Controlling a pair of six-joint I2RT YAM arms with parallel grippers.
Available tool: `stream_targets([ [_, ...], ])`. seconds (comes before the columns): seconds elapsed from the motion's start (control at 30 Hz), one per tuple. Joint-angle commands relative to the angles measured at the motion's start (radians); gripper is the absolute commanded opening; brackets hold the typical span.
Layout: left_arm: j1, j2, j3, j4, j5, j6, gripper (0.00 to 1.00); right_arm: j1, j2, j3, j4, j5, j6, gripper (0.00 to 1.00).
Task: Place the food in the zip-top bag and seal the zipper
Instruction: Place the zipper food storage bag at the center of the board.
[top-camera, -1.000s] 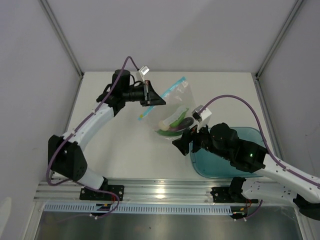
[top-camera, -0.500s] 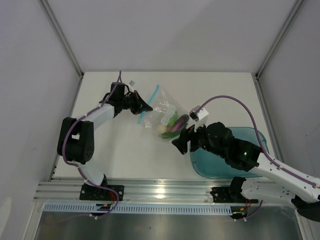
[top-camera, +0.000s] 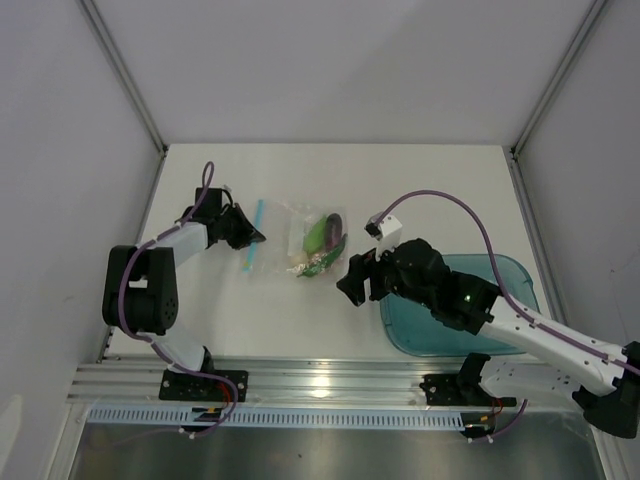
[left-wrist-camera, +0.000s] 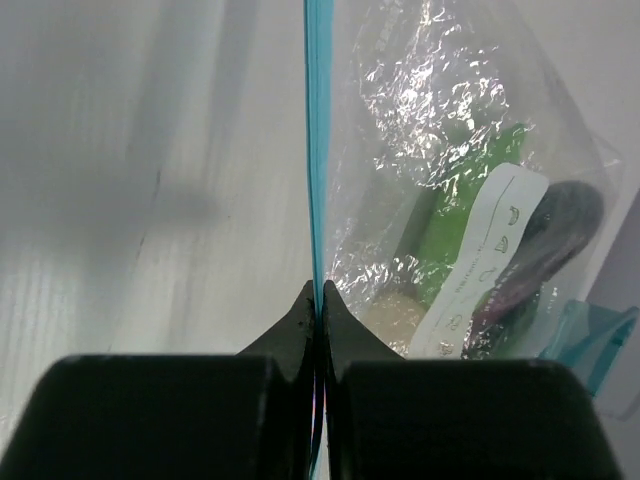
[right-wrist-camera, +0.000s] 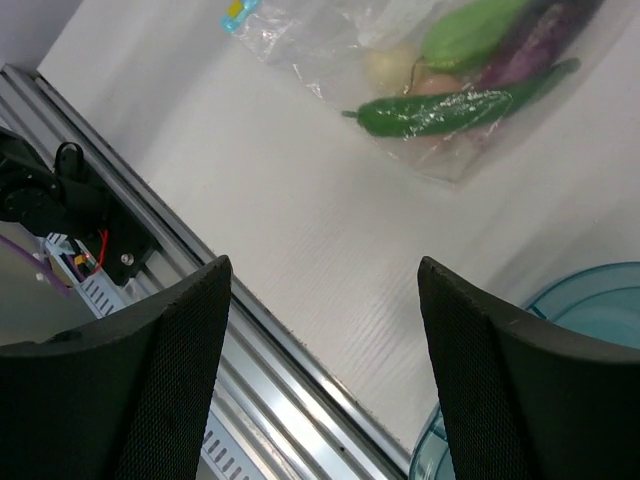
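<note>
The zip-top bag (top-camera: 303, 225) lies flat on the white table with the food inside: a light green cucumber (top-camera: 314, 236), a dark purple eggplant (top-camera: 334, 222), a dark green pepper (right-wrist-camera: 450, 110) and a cream egg (right-wrist-camera: 385, 66). Its light blue zipper (top-camera: 251, 258) runs along the bag's left edge. My left gripper (top-camera: 256, 236) is shut on the zipper (left-wrist-camera: 318, 150), which passes straight between the jaws in the left wrist view. My right gripper (top-camera: 346, 277) hovers open just right of the bag, nothing between its fingers (right-wrist-camera: 170, 370); the bag (right-wrist-camera: 330, 45) sits beyond them.
A translucent teal tray (top-camera: 505, 340) sits at the right front of the table, under my right arm. The metal rail (top-camera: 320, 380) runs along the near edge. White walls enclose the table on three sides.
My left arm has swung left and down, bringing the hanging bag down flat on the table. My right gripper has drifted slightly left and stays open.
</note>
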Motion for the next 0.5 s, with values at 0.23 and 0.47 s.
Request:
stream_targets([
  [0.23, 0.028, -0.053, -0.058, 0.044, -0.094, 0.035, 0.11, -0.098, 0.069, 0.005, 0.004, -0.031, 0.089, 0.76],
  [0.47, 0.040, -0.060, -0.048, 0.007, -0.142, 0.046, 0.34, -0.132, 0.067, 0.015, -0.024, -0.047, 0.076, 0.76],
])
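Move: The left hand has the bag's blue zipper strip pinched near the middle. The zip-top bag's middle lies about 10 cm to its right, level fore and aft and some 3 cm lower; the green squash is about 14 cm right and 1 cm ahead, the eggplant some 19 cm right and 2 cm ahead. From the right hand, the bag's middle is about 19 cm ahead, 11 cm left and 20 cm below, with the green pepper roughly 14 cm ahead and 4 cm left. Leftward and down, about 3 cm to the left and 2 cm lower, the left hand eases the strip towards the board and opens its fingers to nearly a third, letting go of the strip, which stays between the fingertips. Meanwhile the open right hand goes some 3 cm forward and as much down, drifting slightly right, towards the bag, then slows almost to a stop, turning about 7 degrees clockwise and tipping down a little. ##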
